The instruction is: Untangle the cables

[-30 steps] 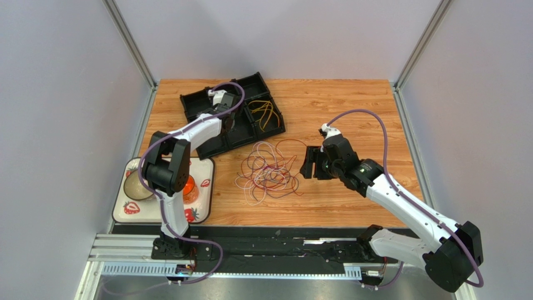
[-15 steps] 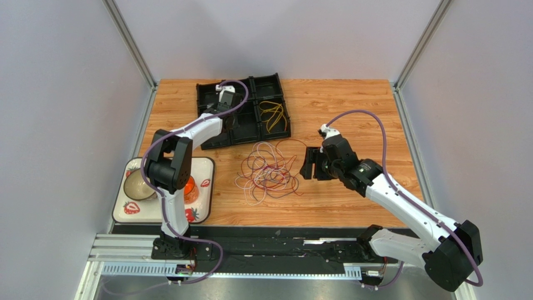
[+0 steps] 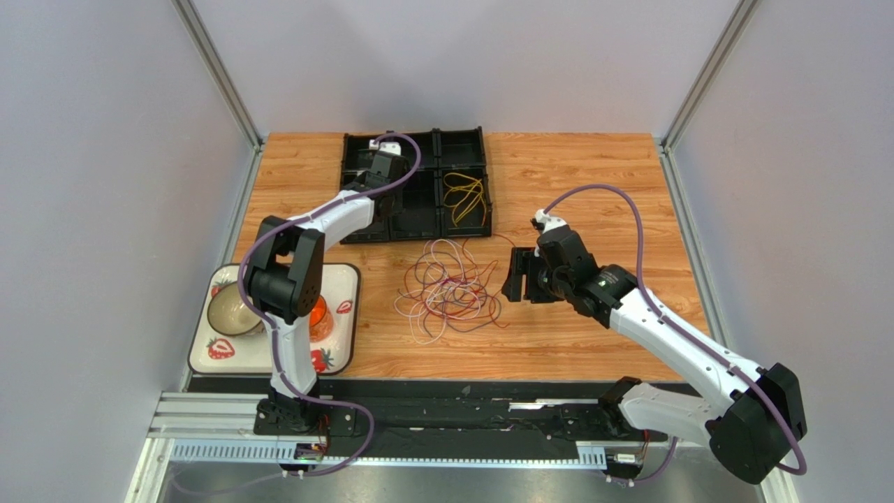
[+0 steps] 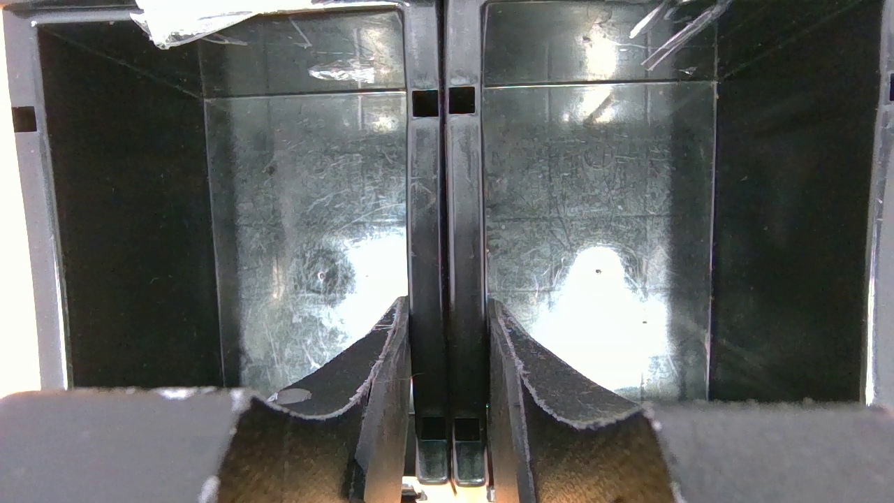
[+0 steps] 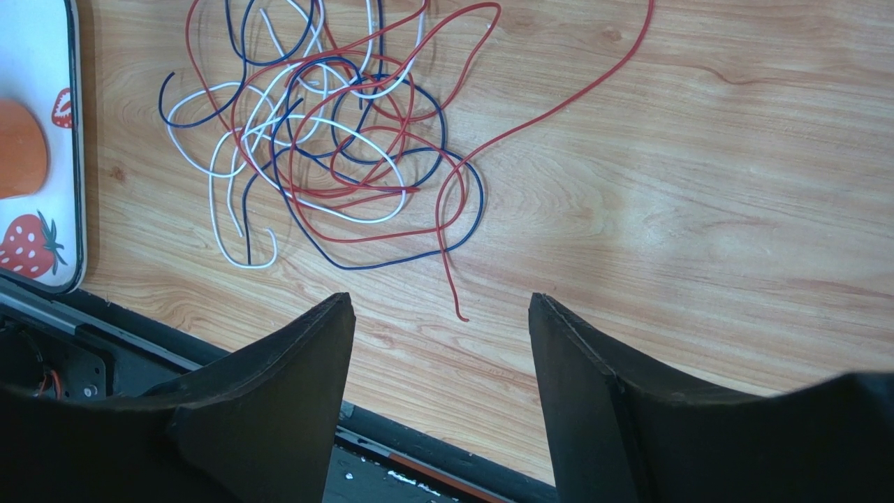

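Observation:
A tangle of red, white and blue cables lies on the wooden table; in the right wrist view the cables spread ahead of the fingers. One yellow cable is coiled in the right compartment of a black divided tray. My left gripper reaches into that tray. Its jaws are shut on the double divider wall between two bare compartments. My right gripper hovers just right of the tangle, open, with only a red cable end and bare wood between its fingers.
A white strawberry-print tray at the near left carries a bowl and an orange cup; its corner shows in the right wrist view. A black rail runs along the table's near edge.
The black tray has swung round and shifted right with my left gripper on its divider, and now sits square to the table's back edge. The right arm has barely moved.

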Action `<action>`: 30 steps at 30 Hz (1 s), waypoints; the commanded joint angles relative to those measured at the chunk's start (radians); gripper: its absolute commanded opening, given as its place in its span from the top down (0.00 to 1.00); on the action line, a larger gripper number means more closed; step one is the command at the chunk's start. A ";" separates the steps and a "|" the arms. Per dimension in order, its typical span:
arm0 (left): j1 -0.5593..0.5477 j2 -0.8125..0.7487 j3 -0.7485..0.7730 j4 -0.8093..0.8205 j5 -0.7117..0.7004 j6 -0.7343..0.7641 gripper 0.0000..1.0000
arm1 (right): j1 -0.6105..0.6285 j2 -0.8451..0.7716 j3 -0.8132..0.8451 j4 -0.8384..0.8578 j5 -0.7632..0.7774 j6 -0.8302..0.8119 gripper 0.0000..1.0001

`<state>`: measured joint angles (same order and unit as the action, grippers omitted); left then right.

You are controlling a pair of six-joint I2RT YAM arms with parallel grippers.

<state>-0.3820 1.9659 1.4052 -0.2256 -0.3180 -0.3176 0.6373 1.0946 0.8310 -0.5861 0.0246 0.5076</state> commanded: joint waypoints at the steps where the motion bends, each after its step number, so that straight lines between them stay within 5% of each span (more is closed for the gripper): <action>1: -0.009 0.005 0.031 0.049 0.028 0.052 0.74 | 0.001 -0.001 0.006 0.023 -0.008 0.003 0.34; 12: -0.006 -0.079 0.077 0.008 0.023 0.095 0.34 | -0.001 -0.016 0.020 -0.009 -0.009 0.017 0.34; 22: -0.041 -0.340 -0.139 -0.054 0.126 -0.005 0.28 | 0.001 0.008 0.048 -0.043 0.090 0.020 0.33; 30: -0.268 -0.463 -0.265 -0.061 0.117 0.022 0.29 | 0.001 0.054 0.017 0.000 0.100 0.049 0.34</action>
<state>-0.5663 1.5372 1.1740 -0.2726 -0.2138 -0.2867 0.6373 1.1389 0.8406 -0.6312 0.1009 0.5343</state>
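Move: My left hand is still pinching the doubled divider near the front edge of the black tray, whose middle lies some 7 cm ahead of the hand and 5 cm to its right. The cable tangle I head for lies about 18 cm back, 13 cm right and 6 cm below it; the yellow cable in the tray is about 4 cm ahead and 16 cm right. From my right hand the tangle is some 7 cm ahead, 13 cm left and 11 cm down. I open my left fingers wide, let go of the tray's divider and lift about 9 cm clear of it. Partway up I start drawing back about 10 cm, then swing right some 6 cm towards the tangle, speeding up and turning the hand about 15 degrees clockwise. My right hand, still open, eases a little to the right and down beside the cables. ##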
